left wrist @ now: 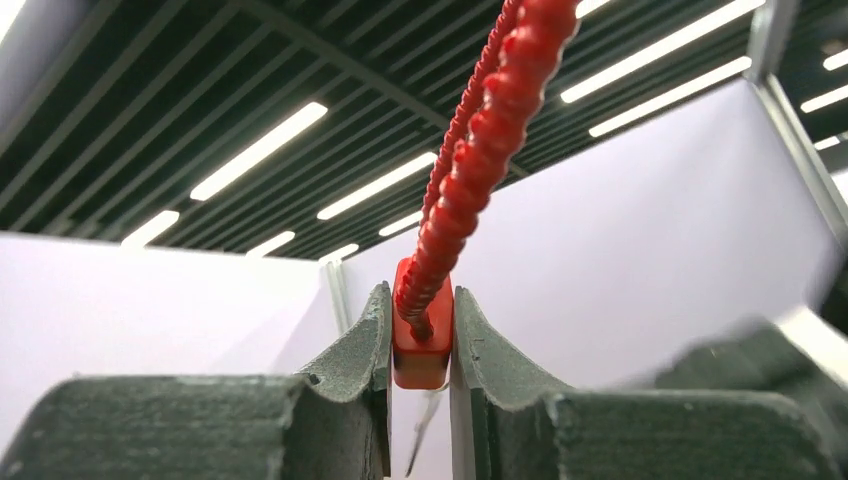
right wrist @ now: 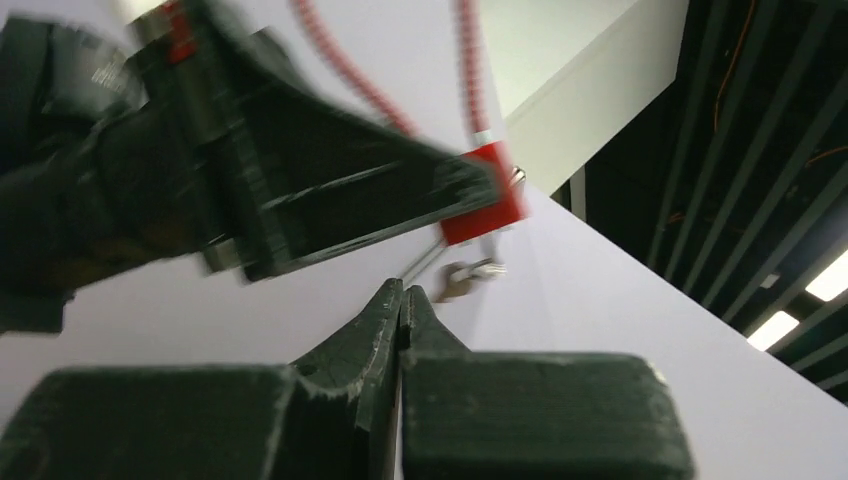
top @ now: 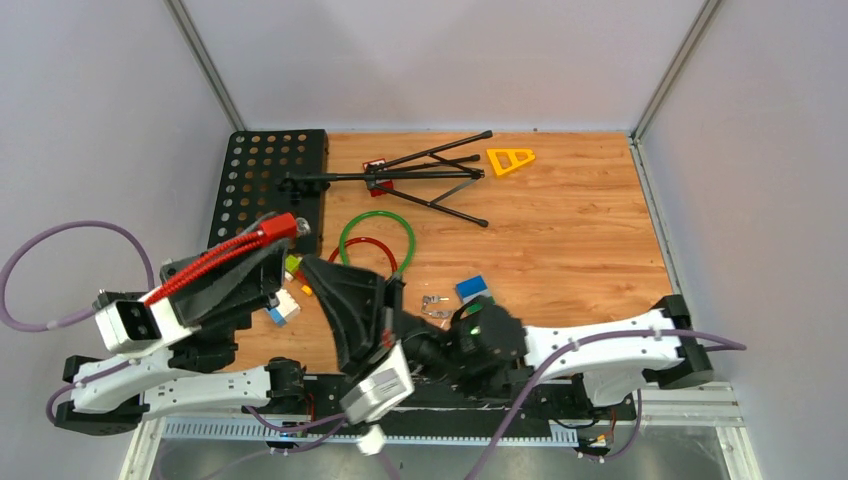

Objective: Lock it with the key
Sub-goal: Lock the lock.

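A red cable lock hangs in the air; its square red body (left wrist: 422,355) is clamped between my left gripper's (left wrist: 418,300) fingers, and its ribbed red cable (left wrist: 480,130) runs up past the camera. From above, the lock body (top: 284,225) shows at the left gripper's (top: 278,250) tips. A small blurred silver key (right wrist: 470,272) dangles under the lock (right wrist: 482,195). My right gripper (right wrist: 403,288) is shut just below it, tips pressed together. A thin metal strip reaches from the lock to those tips; whether it is pinched I cannot tell. Overhead, the right gripper (top: 312,265) points up-left at the lock.
Small silvery keys (top: 435,303) lie on the wooden table beside a blue block (top: 472,288). A green ring (top: 377,240), a spread-open black tripod (top: 400,180), a yellow triangle (top: 510,160) and a black perforated plate (top: 265,175) lie farther back. Small coloured blocks (top: 285,305) sit under the left arm.
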Available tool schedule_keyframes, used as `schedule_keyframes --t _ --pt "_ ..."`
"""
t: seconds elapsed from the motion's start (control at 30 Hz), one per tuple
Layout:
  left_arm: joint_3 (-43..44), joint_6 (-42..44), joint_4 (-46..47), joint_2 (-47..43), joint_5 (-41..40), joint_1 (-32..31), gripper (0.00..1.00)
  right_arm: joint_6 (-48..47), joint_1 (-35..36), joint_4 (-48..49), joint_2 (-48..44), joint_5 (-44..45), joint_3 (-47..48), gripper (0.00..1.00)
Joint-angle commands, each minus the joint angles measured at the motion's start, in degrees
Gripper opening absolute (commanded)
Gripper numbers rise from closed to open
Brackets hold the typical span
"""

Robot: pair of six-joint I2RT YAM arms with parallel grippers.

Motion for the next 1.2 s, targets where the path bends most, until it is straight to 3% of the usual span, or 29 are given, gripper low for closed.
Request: schedule_keyframes --t 0.0,0.3,0.47,0.53,0.6,0.73,0.83,0.97,1.17 --pt "0.3 -8.3 5.8 -0.2 -12.3 0.2 0.00 -16.6 0.5 9.0 5.0 7.9 -4.3 0.00" --pt "-0.8 -8.0 3.4 -3.2 -6.3 0.2 0.00 4.3 0.4 -0.4 -2.2 7.8 -2.2 0.00" --pt "1.3 -9.9 -2.5 -4.2 -4.5 0.2 0.00 25.7 -2.1 -13.4 -7.5 2.8 2.6 0.00" --pt "3.0 -10.7 -7.6 -4.2 -5.2 0.2 0.00 34.7 -5.0 -19.1 -9.7 -1.7 4.8 0.06" --pt "4.3 -11.2 -11.0 -4.1 -5.7 0.2 0.00 46.0 -8.9 -26.8 -10.6 -7.4 8.0 0.19" --pt "5.8 -12.8 -14.9 -4.0 -5.8 0.2 0.00 61.7 -18.0 -30.4 -12.4 -21.6 10.2 0.33" --pt "6.0 -14.3 -15.3 -3.6 -5.5 0.2 0.00 70.9 -24.0 -31.9 -11.8 -31.0 12.2 0.37" --pt "5.7 -16.7 -13.7 -2.1 -7.3 0.2 0.00 66.9 -24.4 -32.7 -11.1 -32.8 11.7 0.38" --pt "3.4 -25.2 -6.9 0.4 -16.7 0.2 0.00 48.9 -22.4 -23.5 -13.7 -25.4 1.7 0.36"
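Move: The red lock is held in the left fingers, practically at that hand's own fingertip point. From the shut, empty right fingertips, the key in the lock lies about 3 cm ahead, 1 cm to the right and 5 cm above; the lock body is some 3 cm ahead, 1 cm to the left and 6 cm above. Nothing else stands near either hand. Down and to the left first, the right hand dips about 8 cm with its fingers shut, then climbs back and swings some 13 cm right and 5 cm forward, opening roughly a third and turning counter-clockwise as it tips; it ends pointing left, clear of the lock. The left hand keeps its grip on the lock, sways about 3 cm left and back, and tilts some 15 degrees forward. ##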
